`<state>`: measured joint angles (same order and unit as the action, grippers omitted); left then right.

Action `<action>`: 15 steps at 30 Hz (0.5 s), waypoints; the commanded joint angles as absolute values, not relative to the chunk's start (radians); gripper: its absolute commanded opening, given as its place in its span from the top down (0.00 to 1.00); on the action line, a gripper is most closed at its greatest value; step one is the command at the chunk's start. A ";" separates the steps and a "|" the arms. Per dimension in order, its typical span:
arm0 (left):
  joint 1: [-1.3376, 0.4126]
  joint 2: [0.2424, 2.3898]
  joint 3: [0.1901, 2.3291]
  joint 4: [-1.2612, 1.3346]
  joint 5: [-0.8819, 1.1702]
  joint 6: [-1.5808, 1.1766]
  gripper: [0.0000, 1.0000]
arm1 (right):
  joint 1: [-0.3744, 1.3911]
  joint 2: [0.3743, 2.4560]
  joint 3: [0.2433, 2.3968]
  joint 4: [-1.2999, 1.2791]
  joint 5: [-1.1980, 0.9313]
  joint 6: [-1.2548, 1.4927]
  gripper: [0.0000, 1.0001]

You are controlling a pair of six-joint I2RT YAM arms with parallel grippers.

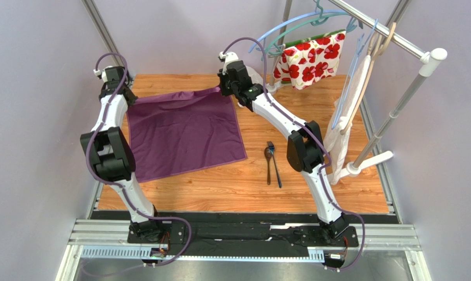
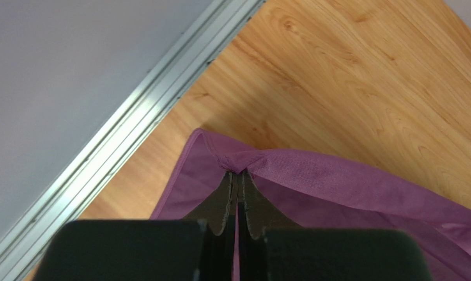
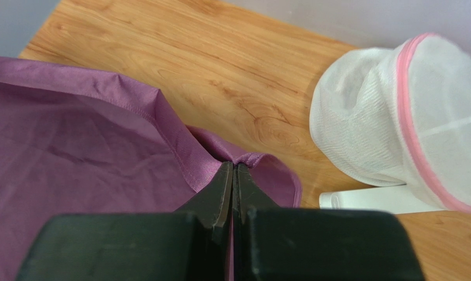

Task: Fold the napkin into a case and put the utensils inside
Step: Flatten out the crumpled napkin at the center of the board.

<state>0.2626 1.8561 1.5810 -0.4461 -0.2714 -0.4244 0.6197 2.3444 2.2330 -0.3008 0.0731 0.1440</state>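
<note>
The dark purple napkin (image 1: 182, 134) lies spread on the wooden table (image 1: 232, 187), its far edge lifted. My left gripper (image 2: 238, 174) is shut on the napkin's (image 2: 337, 175) far left corner. At the far right corner, my right gripper (image 3: 233, 167) is shut on the napkin (image 3: 74, 152) too. In the top view the left gripper (image 1: 128, 100) and right gripper (image 1: 221, 89) hold that far edge taut between them. The two dark utensils (image 1: 271, 164) lie side by side on the table, right of the napkin, untouched.
A white mesh pouch with pink trim (image 3: 396, 117) hangs just right of the right gripper. A rack with hangers (image 1: 361, 52) and a white cloth with red flowers (image 1: 311, 58) stands at the back right, its white foot (image 1: 369, 163) on the table. The metal frame rail (image 2: 132, 117) runs along the left edge.
</note>
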 commanded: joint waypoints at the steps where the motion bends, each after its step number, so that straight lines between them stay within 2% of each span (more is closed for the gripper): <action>1: 0.278 1.894 1.681 -0.357 -0.177 -0.453 1.00 | 0.589 2.382 2.338 -0.241 0.048 0.196 1.00; 4: 0.278 1.876 1.674 -0.357 -0.130 -0.475 1.00 | 0.586 2.384 2.346 -0.261 0.034 0.195 1.00; 8: 0.276 1.725 1.625 -0.363 -0.098 -0.520 1.00 | 0.589 2.277 2.252 -0.275 0.028 0.216 1.00; 15: 0.276 1.392 1.608 -0.518 -0.086 -0.528 1.00 | 0.640 1.885 1.970 -0.273 0.060 0.213 1.00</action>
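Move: I already hold the napkin's two far corners, its near half spread on the board. From my left hand the napkin's middle lies about 13 cm back, 23 cm right and 13 cm lower; from my right hand, about 19 cm back, 16 cm left and 16 cm lower. The mesh laundry bag stands some 10 cm right of my right hand and 6 cm farther out; the fork and spoon lie about 26 cm back and 18 to 20 cm right of it. Both hands keep their pinch on the corners and finish the throw with a last 2 cm or so forward and down, then turn back. My left hand swings up about 12 cm, easing back and right, its fingertips tilting up some 15 degrees; my right draws back about 4 cm and right, rising roughly as much. ##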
